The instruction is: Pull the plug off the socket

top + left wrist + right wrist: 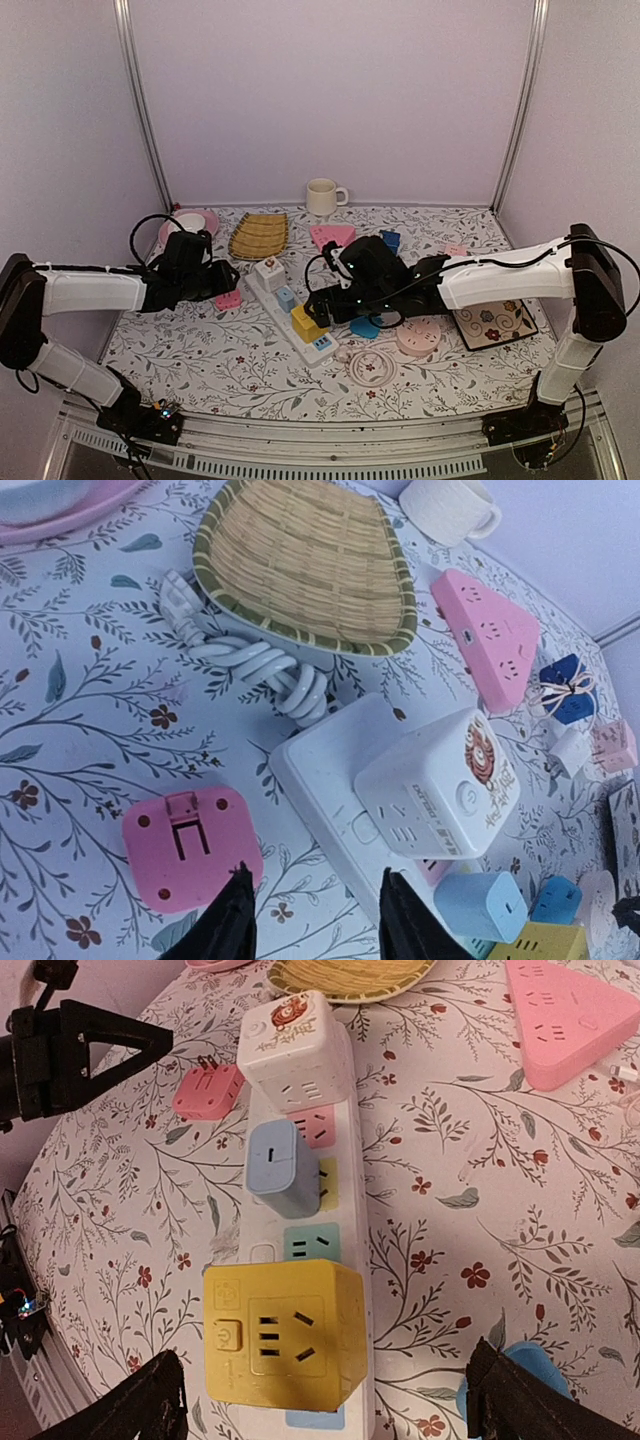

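Observation:
A white power strip (290, 312) lies in the middle of the table. Plugged into it are a white cube adapter (269, 272), a small blue plug (286, 297) and a yellow cube adapter (307, 323). My right gripper (325, 1400) is open wide, straddling the yellow cube (285, 1332) from above without touching it. My left gripper (315, 920) is open and empty beside the strip's far end (330, 780), between a loose pink adapter (190, 845) and the white cube (440, 795).
A woven basket (259, 235), white mug (322, 196), pink plate (190, 222) and pink triangular socket (332, 236) stand behind the strip. Pink and blue discs (418, 338) and a flowered tile (495, 322) lie to the right. The strip's coiled cord (255, 665) lies beside the basket.

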`<state>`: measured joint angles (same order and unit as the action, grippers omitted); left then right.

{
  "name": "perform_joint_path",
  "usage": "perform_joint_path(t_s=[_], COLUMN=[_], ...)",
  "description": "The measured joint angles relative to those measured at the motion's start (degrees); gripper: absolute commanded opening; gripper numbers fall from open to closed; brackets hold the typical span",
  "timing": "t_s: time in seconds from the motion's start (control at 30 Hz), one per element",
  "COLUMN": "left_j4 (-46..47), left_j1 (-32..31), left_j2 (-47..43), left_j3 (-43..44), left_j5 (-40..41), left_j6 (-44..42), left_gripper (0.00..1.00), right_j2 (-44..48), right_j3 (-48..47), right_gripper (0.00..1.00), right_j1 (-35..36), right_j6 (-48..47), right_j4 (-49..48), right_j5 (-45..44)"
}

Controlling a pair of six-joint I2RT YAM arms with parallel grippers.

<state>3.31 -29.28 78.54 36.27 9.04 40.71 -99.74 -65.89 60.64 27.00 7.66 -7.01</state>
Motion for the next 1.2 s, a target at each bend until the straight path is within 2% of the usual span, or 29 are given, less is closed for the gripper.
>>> perform_joint_path(t_s=[0.3, 0.47, 0.73, 1.2], left_j4=[6.93, 11.08, 17.33, 21.24], left_j1=[-2.62, -5.79, -9.70, -11.19], left_j2=[-0.81, 0.57, 7.45, 15.69], left_j3=[-2.51, -1.75, 1.75, 3.23], left_j5=[-11.52, -15.56, -19.17, -18.62], left_j6=[1.55, 2.23, 3.39, 4.33], left_gripper=[0.42, 0.38, 0.11, 0.00], right_j2=[-8.02, -12.09, -13.27, -13.27], right_j3=[-8.33, -10.93, -11.74, -12.13], right_gripper=[0.99, 0.93, 0.81, 0.56], right_j1=[3.48, 3.82, 4.66, 6.10], right_j6=[-2.47, -2.86, -2.97, -2.91], right_j4=[4.09, 6.54, 8.55, 10.21], right_j5=[-3.82, -5.33, -7.50, -9.27])
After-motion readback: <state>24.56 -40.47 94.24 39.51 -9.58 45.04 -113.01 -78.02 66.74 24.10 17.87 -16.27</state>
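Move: The yellow cube on the white socket strip sits about 4 cm to my right hand's left, 1 cm nearer my base and 6 cm lower; the blue plug lies some 8 cm to that hand's right, level with it. For my left hand, the light-blue plug is roughly 13 cm to the right, 2 cm back and 4 cm below. The white cube stands 5 cm farther out and 3 cm left of that plug, and the pink plug lies just under my left hand. My left hand swings about 15 cm right and slightly back, away from the pink plug, rising a little before dipping, turning clockwise some 25 degrees and shutting empty by the light-blue plug, towards the yellow cube. My right hand shifts left, sinks about 5 cm around the cube, tips its fingers steeper and closes them partway onto the cube's sides. ##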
